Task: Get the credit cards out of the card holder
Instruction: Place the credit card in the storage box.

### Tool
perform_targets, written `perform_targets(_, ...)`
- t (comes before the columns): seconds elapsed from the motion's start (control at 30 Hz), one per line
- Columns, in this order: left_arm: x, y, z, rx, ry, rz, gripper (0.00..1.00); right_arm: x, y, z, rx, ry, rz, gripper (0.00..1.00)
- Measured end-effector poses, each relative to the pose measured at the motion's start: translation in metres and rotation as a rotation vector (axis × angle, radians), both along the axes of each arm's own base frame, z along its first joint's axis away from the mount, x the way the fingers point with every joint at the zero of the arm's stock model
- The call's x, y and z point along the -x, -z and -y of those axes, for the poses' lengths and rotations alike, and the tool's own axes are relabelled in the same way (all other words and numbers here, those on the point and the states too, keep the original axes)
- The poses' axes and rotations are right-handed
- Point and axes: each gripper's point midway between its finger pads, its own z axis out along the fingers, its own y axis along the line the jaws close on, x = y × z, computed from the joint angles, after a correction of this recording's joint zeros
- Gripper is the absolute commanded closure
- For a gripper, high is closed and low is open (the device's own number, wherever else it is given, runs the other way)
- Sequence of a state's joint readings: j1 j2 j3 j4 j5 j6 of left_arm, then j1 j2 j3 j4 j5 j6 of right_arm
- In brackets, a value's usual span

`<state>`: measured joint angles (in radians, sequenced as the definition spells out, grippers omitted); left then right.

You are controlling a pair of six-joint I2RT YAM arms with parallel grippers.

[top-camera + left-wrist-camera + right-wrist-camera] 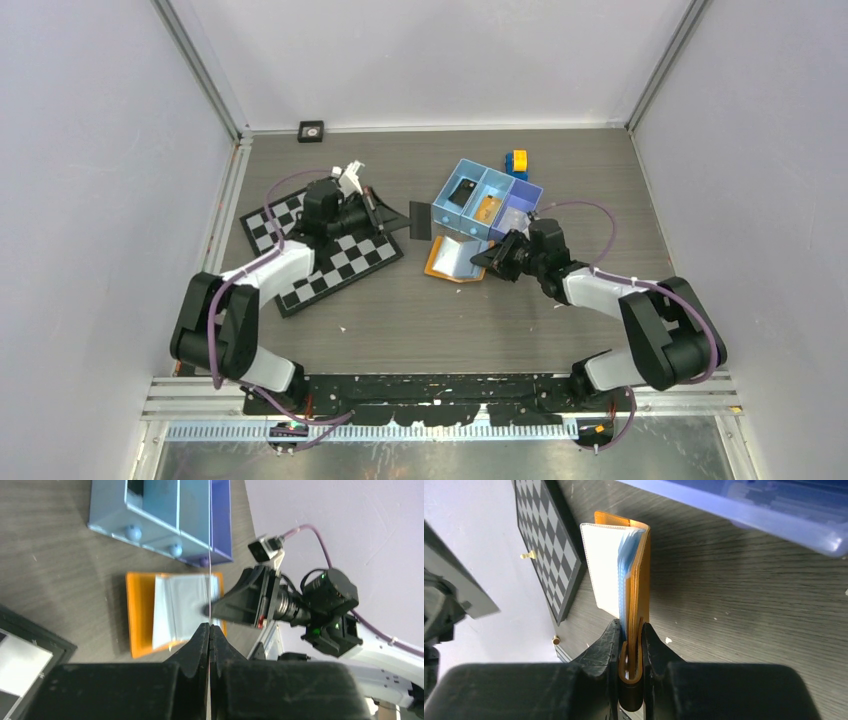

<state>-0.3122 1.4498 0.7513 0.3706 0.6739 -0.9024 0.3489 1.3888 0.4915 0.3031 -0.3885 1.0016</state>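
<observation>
The orange card holder [452, 258] lies open in the middle of the table, its greyish clear sleeves [175, 607] fanned upward. My right gripper [487, 258] is shut on the holder's right edge, and the right wrist view shows the orange cover and tab [641, 580] pinched between the jaws [629, 630]. My left gripper [400, 217] is shut on a dark credit card [419, 221], held in the air just left of the holder. The left wrist view shows that card edge-on as a thin line [209, 555] running out from the closed fingertips [209, 627].
A blue three-compartment tray [437, 212] stands just behind the holder, with small items inside. A yellow-and-blue block [517, 162] sits behind the tray. A black-and-white chessboard [330, 260] lies under the left arm.
</observation>
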Motion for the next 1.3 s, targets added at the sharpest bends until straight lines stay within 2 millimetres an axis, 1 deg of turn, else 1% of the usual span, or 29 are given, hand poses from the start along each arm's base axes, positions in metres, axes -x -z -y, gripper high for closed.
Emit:
perform_targets(0.07,-0.013,-0.003,0.004,-0.015,-0.004,0.001,1.00,0.002,0.007,0.000,0.003,-0.005,-0.022,1.00)
perform_targets(0.13,-0.028,-0.003,0.009,-0.032,-0.006,-0.007,1.00,0.002,0.009,-0.001,0.004,-0.004,-0.030,1.00)
perform_targets(0.3,-0.071,0.006,0.027,-0.100,0.019,-0.039,1.00,0.001,0.007,-0.001,-0.001,-0.006,-0.024,1.00)
perform_targets(0.4,-0.090,0.010,0.037,-0.158,0.033,-0.038,1.00,0.001,0.007,-0.001,-0.001,-0.006,-0.022,1.00)
perform_targets(0.5,-0.099,0.005,0.048,-0.205,0.056,-0.021,1.00,0.001,0.004,-0.001,-0.002,-0.004,-0.018,1.00)
perform_targets(0.67,-0.115,-0.012,0.067,-0.301,0.090,0.046,1.00,0.000,-0.010,-0.001,-0.015,-0.003,0.025,0.99)
perform_targets(0.77,-0.127,-0.012,0.075,-0.375,0.101,0.077,1.00,-0.001,-0.012,-0.001,-0.017,-0.003,0.032,1.00)
perform_targets(0.87,-0.139,0.000,0.082,-0.468,0.108,0.084,1.00,0.000,-0.012,-0.001,-0.016,-0.003,0.028,1.00)
perform_targets(1.0,-0.148,0.022,0.087,-0.580,0.123,0.073,1.00,0.000,-0.011,-0.001,-0.015,-0.004,0.025,1.00)
perform_targets(1.13,-0.157,0.037,0.092,-0.645,0.146,0.071,1.00,0.001,-0.010,-0.001,-0.016,-0.007,0.020,0.99)
perform_targets(1.3,-0.162,0.046,0.098,-0.669,0.184,0.076,1.00,0.001,-0.006,-0.003,-0.016,-0.015,0.003,1.00)
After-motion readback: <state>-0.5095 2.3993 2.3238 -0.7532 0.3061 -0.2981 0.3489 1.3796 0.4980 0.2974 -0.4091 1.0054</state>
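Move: The black card is already out, edge-on in the left fingers. Its goal, the storage box's left compartment with black cards, lies about 16 cm ahead, 13 cm right and 14 cm below. The orange-card compartment is roughly 6 cm to the right of that and 4 cm nearer; the card holder sits about 12 cm right of the left hand, 4 cm back, 12 cm below. From the right hand, the goal is some 19 cm ahead, 4 cm left. Keeping the black card pinched, the left hand swings forward about 16 cm and 10 cm to its right, to the box's left compartment. It goes mostly forward at first, rises a little midway, then sinks, ending about 5 cm lower, while the wrist turns some 40 degrees to aim the fingers more steeply down. The right hand stays near its place, still gripping the card holder. ##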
